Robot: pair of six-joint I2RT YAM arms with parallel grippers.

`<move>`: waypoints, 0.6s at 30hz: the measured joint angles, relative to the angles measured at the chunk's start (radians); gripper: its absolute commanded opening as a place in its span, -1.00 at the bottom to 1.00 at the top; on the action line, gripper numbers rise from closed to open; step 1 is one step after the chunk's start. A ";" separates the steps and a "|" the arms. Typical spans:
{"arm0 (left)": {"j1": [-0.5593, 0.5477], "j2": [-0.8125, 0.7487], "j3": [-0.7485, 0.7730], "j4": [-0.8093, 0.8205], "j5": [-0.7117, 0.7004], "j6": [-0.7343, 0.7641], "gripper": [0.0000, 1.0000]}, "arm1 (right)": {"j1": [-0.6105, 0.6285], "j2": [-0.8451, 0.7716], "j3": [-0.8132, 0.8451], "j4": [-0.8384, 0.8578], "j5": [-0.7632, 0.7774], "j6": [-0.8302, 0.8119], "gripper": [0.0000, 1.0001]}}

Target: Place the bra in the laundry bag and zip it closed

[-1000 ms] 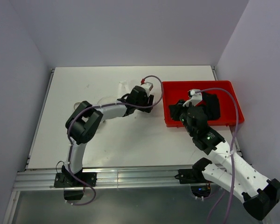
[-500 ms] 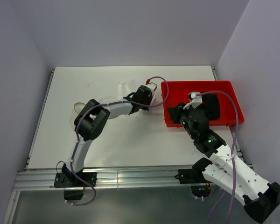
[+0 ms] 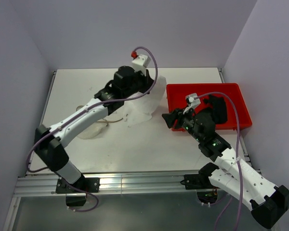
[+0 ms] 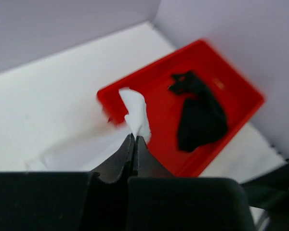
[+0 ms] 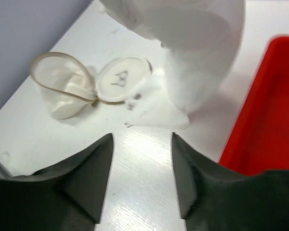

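Observation:
My left gripper is raised above the table and shut on a white bra, which hangs from it with its lower edge on the table beside the red bin. In the left wrist view the closed fingertips pinch a fold of the white bra. The laundry bag lies open on its side at the left. In the right wrist view the laundry bag shows its round lid with a black mark folded flat beside it. My right gripper is open and holds nothing, high over the table and facing the bra.
A red bin stands at the right with a black garment inside, also seen from the left wrist as the black garment in the red bin. Grey walls close off the back and both sides.
The left gripper shut on the bra beside the bin, then rose with it hanging. The right gripper moved slightly left above the bin's edge and opened.

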 measured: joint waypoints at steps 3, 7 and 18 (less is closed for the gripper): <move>0.000 -0.083 0.072 -0.036 0.060 -0.023 -1.00 | -0.013 0.033 0.045 0.023 -0.069 -0.065 0.53; 0.000 -0.141 0.164 -0.120 0.140 -0.048 -1.00 | -0.095 0.035 0.076 0.060 -0.166 -0.117 0.73; -0.002 -0.169 0.361 -0.290 0.307 -0.100 -1.00 | -0.176 -0.003 0.043 0.167 -0.515 -0.087 0.94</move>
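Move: About 28 cm over the table, the left hand already holds one end of the white cloth; the middle of its hanging length lies some 13 cm below that hand, 2 cm back and 3 cm left. From the right hand that middle is roughly 10 cm ahead, 10 cm left and 6 cm below. Nearby, the red bin's middle is 17 cm ahead of the right hand and 18 cm to its right; the round laundry bag is about 24 cm left of the left hand, level with it fore and aft. Hoisting the pinched white cloth, the left hand rises about 18 cm and draws back some 10 cm, fast at first and then easing, turning clockwise with its grip still shut. The right hand lifts about 6 cm, finally swinging left and slightly back, tips its fingers up and round counter-clockwise some 20 degrees, and opens fully around the hanging cloth; a touch can't be made out. ##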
